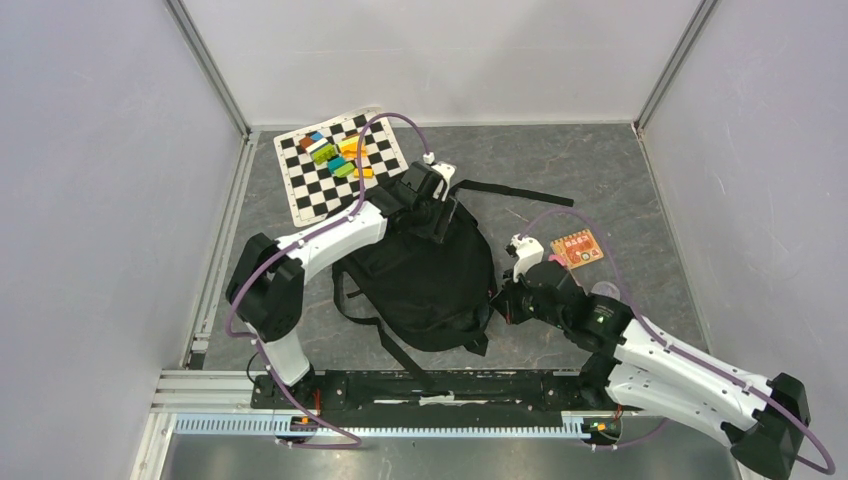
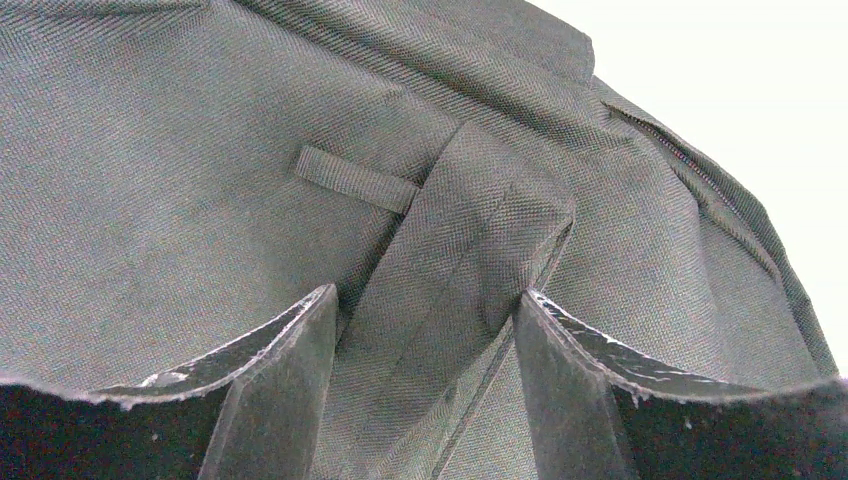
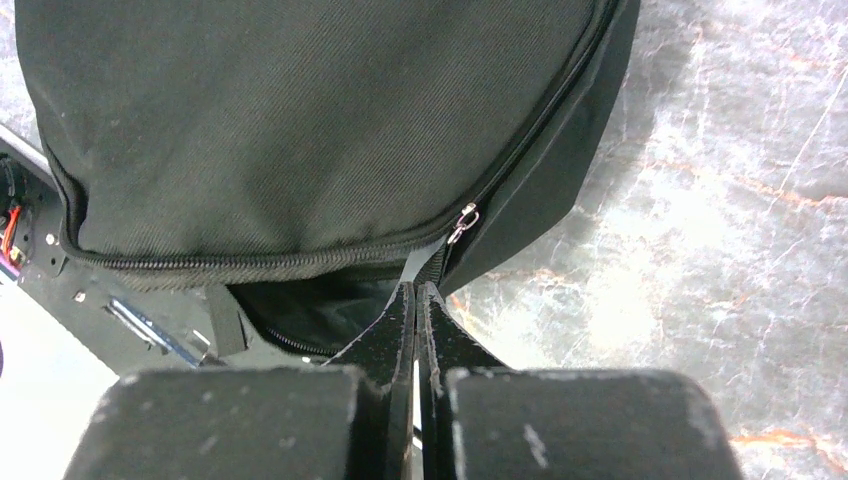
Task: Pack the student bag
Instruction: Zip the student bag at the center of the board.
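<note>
The student bag (image 1: pixel 420 275) is a big black backpack lying flat mid-table, straps trailing. My left gripper (image 1: pixel 438 205) rests on its far end. In the left wrist view this gripper (image 2: pixel 428 300) is open, its fingers (image 2: pixel 300 340) standing either side of a wide webbing strap (image 2: pixel 450 260) on the bag's fabric. My right gripper (image 1: pixel 503 298) is at the bag's right edge. In the right wrist view it (image 3: pixel 417 290) is shut, tips against the zipper edge just below the metal zipper pull (image 3: pixel 463 222). A dark gap (image 3: pixel 310 305) shows under the zipper line. Whether fabric is pinched is unclear.
A checkered mat (image 1: pixel 310 190) with several coloured blocks (image 1: pixel 335 155) lies at the back left. An orange card (image 1: pixel 578 247) lies right of the bag, with a small clear round thing (image 1: pixel 603 290) nearer me. A loose black strap (image 1: pixel 525 193) runs toward the back right. Grey walls enclose the table.
</note>
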`<state>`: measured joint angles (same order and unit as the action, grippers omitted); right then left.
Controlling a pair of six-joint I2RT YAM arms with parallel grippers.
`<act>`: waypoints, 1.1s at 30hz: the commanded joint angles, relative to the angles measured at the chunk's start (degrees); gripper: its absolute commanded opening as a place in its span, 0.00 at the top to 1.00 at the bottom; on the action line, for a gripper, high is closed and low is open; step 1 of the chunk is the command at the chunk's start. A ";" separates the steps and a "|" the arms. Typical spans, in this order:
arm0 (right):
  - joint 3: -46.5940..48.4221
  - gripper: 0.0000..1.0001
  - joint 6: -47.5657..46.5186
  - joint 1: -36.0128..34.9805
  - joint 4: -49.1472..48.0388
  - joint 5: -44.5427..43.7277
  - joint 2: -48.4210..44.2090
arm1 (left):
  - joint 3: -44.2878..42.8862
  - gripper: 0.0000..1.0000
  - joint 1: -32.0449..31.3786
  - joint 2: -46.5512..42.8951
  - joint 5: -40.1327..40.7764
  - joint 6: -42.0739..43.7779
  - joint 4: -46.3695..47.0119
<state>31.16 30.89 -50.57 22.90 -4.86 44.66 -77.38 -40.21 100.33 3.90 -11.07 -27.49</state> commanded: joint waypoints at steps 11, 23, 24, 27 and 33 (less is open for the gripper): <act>2.24 1.00 4.39 -3.07 4.65 0.11 -4.79 | 0.48 0.02 -9.59 -9.64 4.62 -5.56 2.08; -0.58 1.00 4.70 -3.36 4.91 -0.28 -10.76 | 0.08 0.06 -19.00 -2.90 4.92 -22.68 0.52; -0.89 1.00 4.61 -3.36 5.12 -0.55 -11.26 | 0.33 0.05 -19.47 -2.49 5.47 -23.46 1.07; -1.35 1.00 4.32 -3.32 5.50 -1.11 -11.87 | 0.40 0.05 -20.22 -1.17 6.18 -25.18 2.55; -2.05 1.00 3.86 -3.31 4.11 -1.33 -12.20 | -1.39 0.02 -21.16 1.97 5.10 -25.78 2.64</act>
<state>29.45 34.68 -53.49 28.36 -6.07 33.19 -76.73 -60.40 100.36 8.91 -33.65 -26.63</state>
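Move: The zip slider on the student bag's right edge lies about 13 cm back and 10 cm right of the left hand, some 3 cm lower. The right hand already grips its pull, with the slider roughly 2 cm ahead, 1 cm left and 2 cm below. From the right hand, the bag's short strap is about 11 cm back and 3 cm left, and the orange notebook 10 cm ahead and 20 cm right, both some 9 cm lower. The bag's upper fold is left behind as the left hand opens its fingers wider and swings in a low arc, about 11 cm back and 10 cm right, up some 6 cm and down again onto the bag beside the slider, rolling about 10 degrees. The zip pull stays pinched in the shut right fingers, drawn about 2 cm back, then raised about 2 cm. ##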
